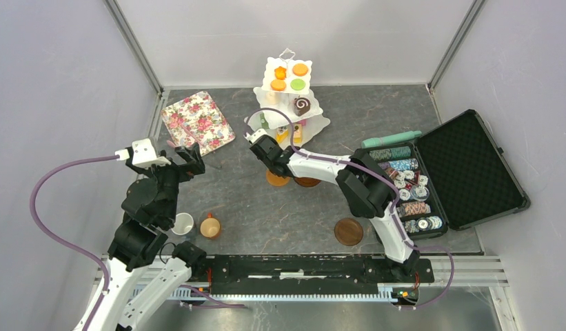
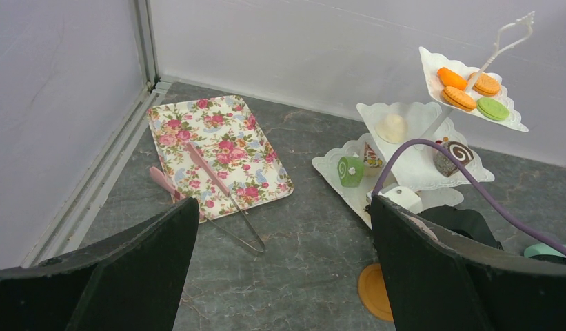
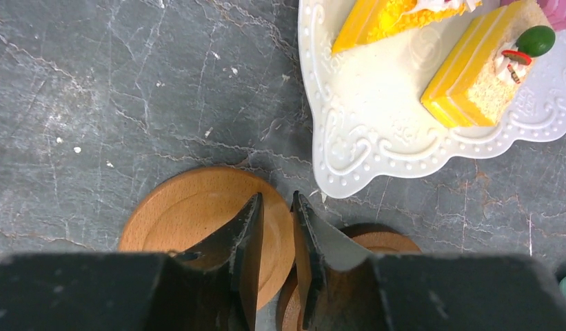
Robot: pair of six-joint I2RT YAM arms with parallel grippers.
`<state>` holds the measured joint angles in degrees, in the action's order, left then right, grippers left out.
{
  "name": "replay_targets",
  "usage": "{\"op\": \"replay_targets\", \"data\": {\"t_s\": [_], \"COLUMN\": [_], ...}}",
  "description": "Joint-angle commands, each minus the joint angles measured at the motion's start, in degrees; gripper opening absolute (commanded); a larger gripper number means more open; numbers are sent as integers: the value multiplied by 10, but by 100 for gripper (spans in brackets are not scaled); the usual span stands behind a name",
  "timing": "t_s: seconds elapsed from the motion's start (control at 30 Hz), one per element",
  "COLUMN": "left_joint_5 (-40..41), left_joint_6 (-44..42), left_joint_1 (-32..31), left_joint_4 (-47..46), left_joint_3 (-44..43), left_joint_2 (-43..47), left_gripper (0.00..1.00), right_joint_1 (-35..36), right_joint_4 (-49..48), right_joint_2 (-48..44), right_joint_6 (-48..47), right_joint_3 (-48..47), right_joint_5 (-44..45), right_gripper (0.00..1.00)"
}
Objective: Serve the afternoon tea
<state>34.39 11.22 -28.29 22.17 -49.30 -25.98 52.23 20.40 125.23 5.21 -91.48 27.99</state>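
The white three-tier stand [image 1: 290, 96] holds toy cakes at the back centre. In front of it, my right gripper [image 3: 276, 200] has its jaws closed narrowly over the rim of a light wooden saucer [image 3: 190, 214], one finger above its dish, the other outside its edge. This saucer overlaps a darker saucer [image 3: 383, 245]. The stand's bottom tier [image 3: 376, 131], with yellow cake slices [image 3: 473, 83], lies just beyond the fingertips. A third saucer [image 1: 348, 232] sits near the front. A white mug [image 1: 183, 224] and an orange mug [image 1: 210, 226] stand front left. My left gripper [image 2: 283, 207] hangs open and empty above the table.
A floral tray [image 1: 197, 123] lies at the back left with pink-handled tongs [image 2: 218, 183] across its near edge. An open black case of poker chips [image 1: 473, 165] fills the right side. A teal cylinder [image 1: 390, 138] lies behind the case.
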Motion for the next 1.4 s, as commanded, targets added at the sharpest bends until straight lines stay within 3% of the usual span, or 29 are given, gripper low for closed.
{"op": "replay_targets", "data": {"t_s": [0.0, 0.27, 0.37, 0.53, 0.7, 0.83, 0.97, 1.37], "left_joint_5": [5, 6, 6, 11, 22, 26, 24, 31], "left_joint_6": [6, 6, 6, 9, 11, 9, 12, 14], "left_joint_1": [4, 7, 11, 21, 26, 26, 26, 26], "left_joint_4": [-18, -18, -18, -20, -21, -25, -24, -23], "left_joint_3": [1, 1, 0, 2, 7, 10, 10, 10], "left_joint_2": [-4, -6, -4, 5, 24, 37, 45, 76], "left_gripper": [100, 100, 100, 100, 100, 100, 100, 100], "right_joint_1": [-1, 42, 69, 112, 139, 157, 177, 213], "right_joint_4": [15, 56, 58, -40, -138, -183, -159, -93], "right_joint_2": [-3, -111, -140, -169, -152, -122, -84, 59], "right_joint_6": [-8, -6, 27, 102, 176, 238, 262, 296], "right_joint_3": [-45, -51, -28, 44, 60, 39, -20, -191], "right_joint_5": [1, -12, -59, -191, -257, -279, -265, -234], "right_gripper": [30, 51, 56, 68, 79, 84, 86, 81]}}
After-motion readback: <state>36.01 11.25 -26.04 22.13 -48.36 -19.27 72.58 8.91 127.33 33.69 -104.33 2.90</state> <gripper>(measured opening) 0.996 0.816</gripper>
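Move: The white mug lies about 22 cm back and 29 cm to the left of the right hand, a touch higher than its fingertips. The tan mug with the orange handle stands some 21 cm back and 21 cm left; the orange coaster is only about 4 cm back, 1 cm left and just below. From the left hand the white mug is roughly 8 cm back, 3 cm left and 30 cm down. The right hand rises, swings about 30 cm left and back towards the mugs, rolling, opening; left hand withdraws. ##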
